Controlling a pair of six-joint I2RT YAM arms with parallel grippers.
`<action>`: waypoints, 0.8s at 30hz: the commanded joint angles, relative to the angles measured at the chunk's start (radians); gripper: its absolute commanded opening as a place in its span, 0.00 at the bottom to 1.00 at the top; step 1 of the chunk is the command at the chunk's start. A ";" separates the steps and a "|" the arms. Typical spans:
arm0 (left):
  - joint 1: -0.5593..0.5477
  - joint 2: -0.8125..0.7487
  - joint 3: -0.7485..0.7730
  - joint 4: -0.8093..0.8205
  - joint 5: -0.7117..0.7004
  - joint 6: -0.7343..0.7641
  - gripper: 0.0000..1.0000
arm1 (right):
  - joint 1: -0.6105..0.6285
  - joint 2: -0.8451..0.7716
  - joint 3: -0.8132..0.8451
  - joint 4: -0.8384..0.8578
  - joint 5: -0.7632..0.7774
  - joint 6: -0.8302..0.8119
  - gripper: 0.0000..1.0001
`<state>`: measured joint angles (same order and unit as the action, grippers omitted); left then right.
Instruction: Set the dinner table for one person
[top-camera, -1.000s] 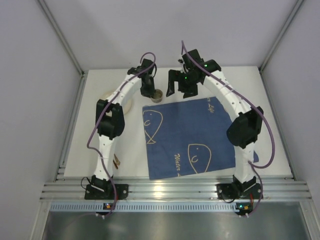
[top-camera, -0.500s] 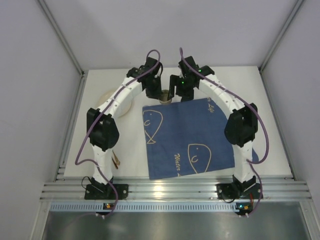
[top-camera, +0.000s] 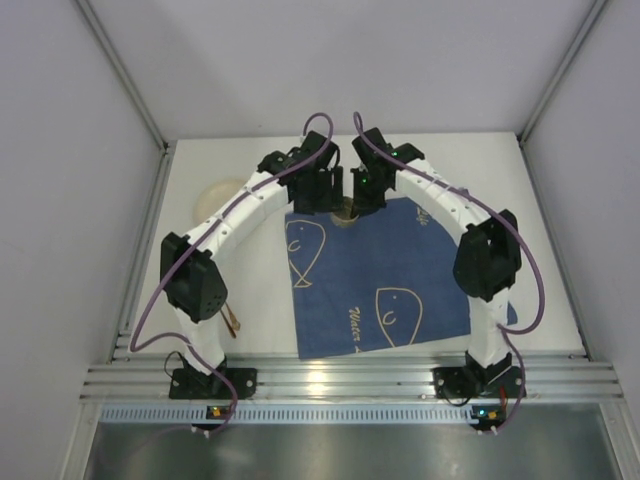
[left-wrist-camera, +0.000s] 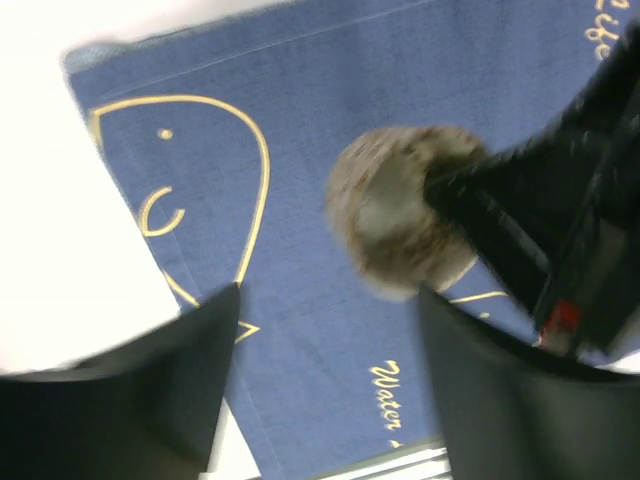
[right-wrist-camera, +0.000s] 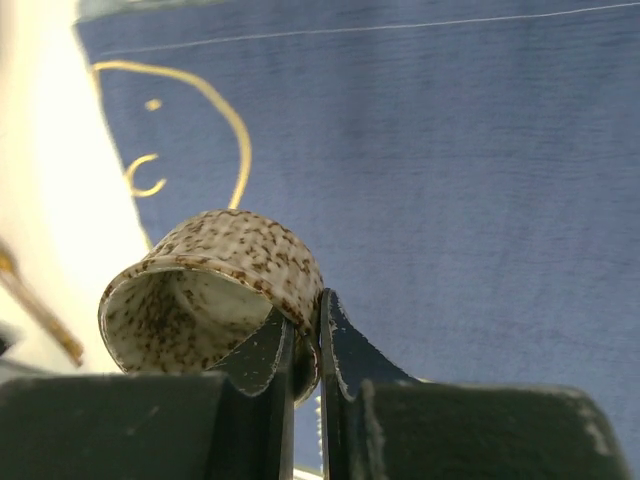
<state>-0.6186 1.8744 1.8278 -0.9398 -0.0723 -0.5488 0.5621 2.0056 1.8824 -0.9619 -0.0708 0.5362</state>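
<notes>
A brown-speckled ceramic cup (top-camera: 345, 210) hangs just above the back edge of the blue whale placemat (top-camera: 390, 270), which lies on the white dinner table (top-camera: 545, 190). My right gripper (top-camera: 360, 193) is shut on the cup's rim; in the right wrist view one finger is inside the cup (right-wrist-camera: 215, 280) and one outside, at the gripper (right-wrist-camera: 307, 320). My left gripper (top-camera: 322, 193) stands open right beside the cup on its left. In the left wrist view its jaws (left-wrist-camera: 330, 300) are spread with nothing between them, and the cup (left-wrist-camera: 395, 225) sits beyond them, held by the dark right gripper (left-wrist-camera: 540, 230).
A cream plate (top-camera: 213, 193) lies at the back left of the table, partly under my left arm. A thin copper-coloured utensil (top-camera: 235, 320) lies near the front left, beside the left arm. Grey walls close in the table at the back and sides.
My left gripper carried the cup right to the placemat's back edge, then opened and let go. My right gripper came down and shut on the cup's rim.
</notes>
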 joint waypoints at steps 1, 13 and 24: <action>-0.007 -0.077 0.030 -0.071 -0.130 -0.011 0.83 | -0.036 -0.090 -0.049 0.058 0.112 0.013 0.00; 0.256 -0.251 -0.245 0.005 -0.064 -0.013 0.98 | -0.379 -0.153 -0.239 0.058 0.244 -0.045 0.00; 0.261 -0.172 -0.280 0.032 0.006 -0.017 0.96 | -0.527 0.047 -0.138 0.060 0.310 -0.033 0.00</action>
<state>-0.3573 1.6791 1.5276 -0.9501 -0.0990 -0.5579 0.0505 1.9987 1.6840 -0.9173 0.2169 0.5064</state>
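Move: The right hand already pinches the cup by its rim. The far right corner area of the mat lies about 26 cm to this hand's right, 5 cm ahead and 12 cm below, and the mat's middle 14 cm back and 9 cm right. From the empty left hand the plate is some 31 cm left, 8 cm ahead and 16 cm below. The mat's far left corner lies 15 cm left and 7 cm ahead of that hand. Keeping its pinch on the cup's rim, the right hand sweeps some 27 cm to the right over the mat to its far right corner area, edging forward and sinking about 6 cm, while turning some 35 degrees clockwise. The left hand opens wide and clears out leftward by about 13 cm to above the mat's left edge, rising slightly and then sinking. ##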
